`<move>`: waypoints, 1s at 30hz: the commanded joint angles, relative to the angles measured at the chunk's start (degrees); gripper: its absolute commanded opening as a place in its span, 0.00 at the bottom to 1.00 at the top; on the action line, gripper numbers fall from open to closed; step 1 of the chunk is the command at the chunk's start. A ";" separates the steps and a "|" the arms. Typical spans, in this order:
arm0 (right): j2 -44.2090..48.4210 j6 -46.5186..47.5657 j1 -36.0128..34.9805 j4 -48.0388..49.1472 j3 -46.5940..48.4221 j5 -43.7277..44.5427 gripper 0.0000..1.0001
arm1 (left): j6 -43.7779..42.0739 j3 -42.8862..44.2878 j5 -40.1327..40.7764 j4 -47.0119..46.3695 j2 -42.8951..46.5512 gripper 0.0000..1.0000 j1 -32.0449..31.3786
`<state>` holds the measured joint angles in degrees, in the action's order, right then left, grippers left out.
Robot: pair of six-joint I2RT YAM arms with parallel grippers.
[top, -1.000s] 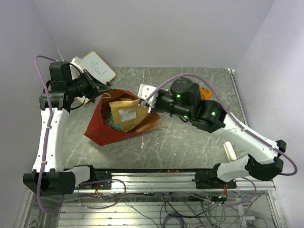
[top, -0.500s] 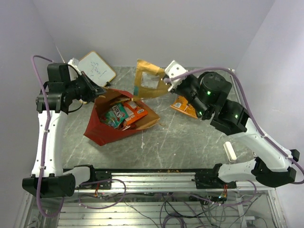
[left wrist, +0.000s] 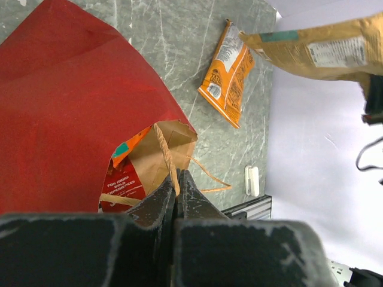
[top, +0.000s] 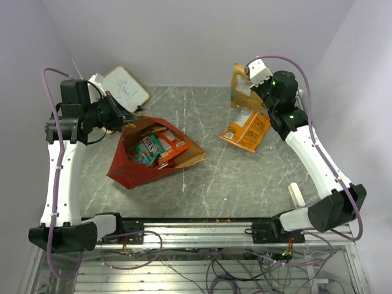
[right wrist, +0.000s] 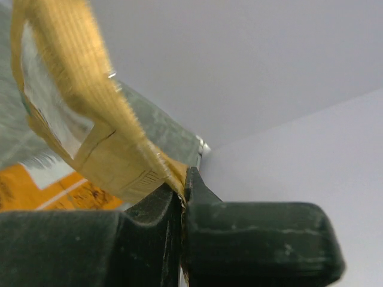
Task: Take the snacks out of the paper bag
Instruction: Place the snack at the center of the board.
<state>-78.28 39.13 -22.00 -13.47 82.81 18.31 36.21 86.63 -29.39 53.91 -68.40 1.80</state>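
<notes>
The red paper bag lies on its side at the left, mouth open toward the right, with teal, orange and red packets inside. My left gripper is shut on the bag's tan loop handle at the far rim. My right gripper is shut on a tan packet, held in the air at the far right; it also shows in the right wrist view. An orange packet lies on the table below it, also in the left wrist view.
A small whiteboard leans at the far left corner. A white oblong object lies near the right arm's base. The back wall is close behind the right gripper.
My right gripper has lifted the tan packet out of the bag and carried it to the far right, above the orange packet. The left gripper has kept hold of the handle.
</notes>
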 commanded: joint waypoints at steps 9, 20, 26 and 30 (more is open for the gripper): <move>-7.54 4.60 14.66 16.29 -6.22 -9.84 0.00 | -1.04 1.63 -2.55 -0.90 -0.47 0.07 -0.17; -13.61 1.67 17.03 17.16 -4.18 -11.36 0.00 | 0.58 2.65 -1.92 -0.87 0.00 0.07 -0.17; -9.29 -3.72 16.84 14.38 -11.21 -12.86 0.00 | 2.80 -0.44 -3.17 -2.73 1.33 0.07 -0.19; -2.64 -9.17 16.41 14.04 -20.71 -16.60 0.00 | 3.75 -1.83 -2.98 -3.58 2.26 0.07 -0.14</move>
<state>-87.24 36.80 -5.06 1.04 69.45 6.11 38.22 85.84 -30.55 53.19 -68.38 1.69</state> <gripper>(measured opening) 0.007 0.076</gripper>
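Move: The right hand, already gripping the tan snack bag at its edge, is above the orange snack: it lies about 36 cm below, roughly 3 cm farther out and 4 cm to the right. The red paper bag stands some 42 cm to the hand's left and 13 cm back, about 30 cm down. From the left hand, the orange snack lies roughly 16 cm ahead, 47 cm to the right and 32 cm below. Keeping its pinch on the tan snack bag, the right hand sinks about 12 cm in all, going quickly down, right and forward to begin with, so that it swings about 9 cm to the right and the bag's hanging end comes down to the far part of the orange snack. It then creeps a little farther forward, out to some 8 cm, before drawing back about 2.5 cm as it sinks again, fingers still shut and the hand tipped only slightly downward. ##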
